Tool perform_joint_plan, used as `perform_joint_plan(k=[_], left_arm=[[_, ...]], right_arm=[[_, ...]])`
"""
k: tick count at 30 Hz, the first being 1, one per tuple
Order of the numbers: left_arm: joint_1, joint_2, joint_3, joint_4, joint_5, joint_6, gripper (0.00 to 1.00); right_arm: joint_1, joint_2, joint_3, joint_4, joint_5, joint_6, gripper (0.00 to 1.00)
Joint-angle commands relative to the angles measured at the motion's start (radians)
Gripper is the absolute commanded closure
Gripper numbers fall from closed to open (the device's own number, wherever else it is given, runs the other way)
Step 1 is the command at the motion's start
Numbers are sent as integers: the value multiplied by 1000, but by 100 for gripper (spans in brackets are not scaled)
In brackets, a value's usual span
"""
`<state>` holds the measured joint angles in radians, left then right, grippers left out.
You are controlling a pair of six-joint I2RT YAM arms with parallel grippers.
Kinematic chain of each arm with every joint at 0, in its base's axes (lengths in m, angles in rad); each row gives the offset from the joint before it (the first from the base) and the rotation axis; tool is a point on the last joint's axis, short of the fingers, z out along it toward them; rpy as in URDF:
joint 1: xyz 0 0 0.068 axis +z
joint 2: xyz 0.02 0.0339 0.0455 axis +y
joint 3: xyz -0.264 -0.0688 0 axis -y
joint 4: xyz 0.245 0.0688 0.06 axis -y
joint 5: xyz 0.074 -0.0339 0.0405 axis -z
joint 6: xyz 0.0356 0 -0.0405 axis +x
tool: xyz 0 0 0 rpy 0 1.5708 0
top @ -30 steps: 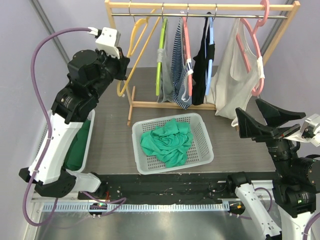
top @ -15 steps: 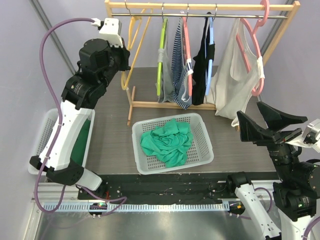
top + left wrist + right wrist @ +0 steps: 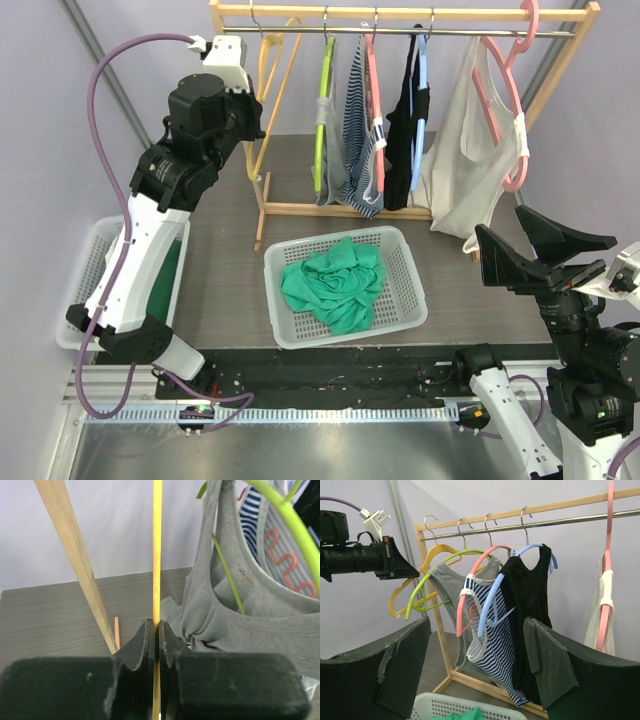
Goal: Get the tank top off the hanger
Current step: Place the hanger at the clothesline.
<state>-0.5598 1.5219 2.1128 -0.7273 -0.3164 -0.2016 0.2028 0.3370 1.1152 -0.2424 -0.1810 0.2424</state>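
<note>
My left gripper is shut on the sloping shoulder of an empty yellow hanger, whose hook sits at the left end of the rail. Beside it a grey tank top hangs on a green hanger. Further along hang a striped tank top on a pink hanger, a black one on a blue hanger, and a white one on a pink hanger. My right gripper stands open, low at the right, apart from the rack.
The wooden rack's slanted post stands just left of my left fingers. A white basket with a green garment lies in front of the rack. A white bin holding green cloth stands at the left table edge.
My left arm has shifted slightly with the yellow hanger, its hook still on the rail. The right arm has barely shifted and stays open.
</note>
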Motion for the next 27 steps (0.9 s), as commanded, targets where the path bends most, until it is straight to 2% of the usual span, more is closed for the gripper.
perform_joint_plan(k=[1, 19, 23, 24, 26, 27], left_arm=[[5, 9, 22, 11, -70, 8, 100], [5, 4, -16, -17, -92, 45, 98], [3, -11, -16, -8, -76, 47, 78], [3, -22, -17, -4, -67, 48, 68], [3, -32, -16, -9, -53, 38, 56], [3, -34, 2, -23, -38, 25, 45]], right_arm=[[-2, -6, 12, 14, 9, -3, 17], [0, -3, 23, 11, -2, 3, 17], [0, -1, 20, 8, 0, 1, 17], [0, 0, 20, 9, 0, 3, 17], [0, 3, 17, 9, 0, 1, 17], [0, 5, 17, 9, 0, 1, 17]])
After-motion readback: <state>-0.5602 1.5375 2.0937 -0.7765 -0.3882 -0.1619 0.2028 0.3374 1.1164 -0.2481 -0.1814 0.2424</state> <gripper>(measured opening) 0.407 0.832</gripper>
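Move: The rod of the clothesline, where the yellow hanger's hook is to sit, runs some 18 cm ahead of the left hand and about 13 cm above it. The hand already holds the hanger by its near side. The rack's left post meets the rod about 8 cm to the left of that spot. The green hanger is some 13 cm to the right of the hand and 14 cm ahead, roughly 3 cm below it. From the right hand, the spot on the rod is about 40 cm ahead, 48 cm left and 12 cm above. The yellow hanger's hook is let down onto the rod as the left hand sinks about 2.5 cm and eases a good centimetre to the left, rolling its left side up and turning slightly counter-clockwise, some 5 degrees each. The hand then stops, and its fingers open to almost half of their range, letting go of the hanger while staying around its bar. ##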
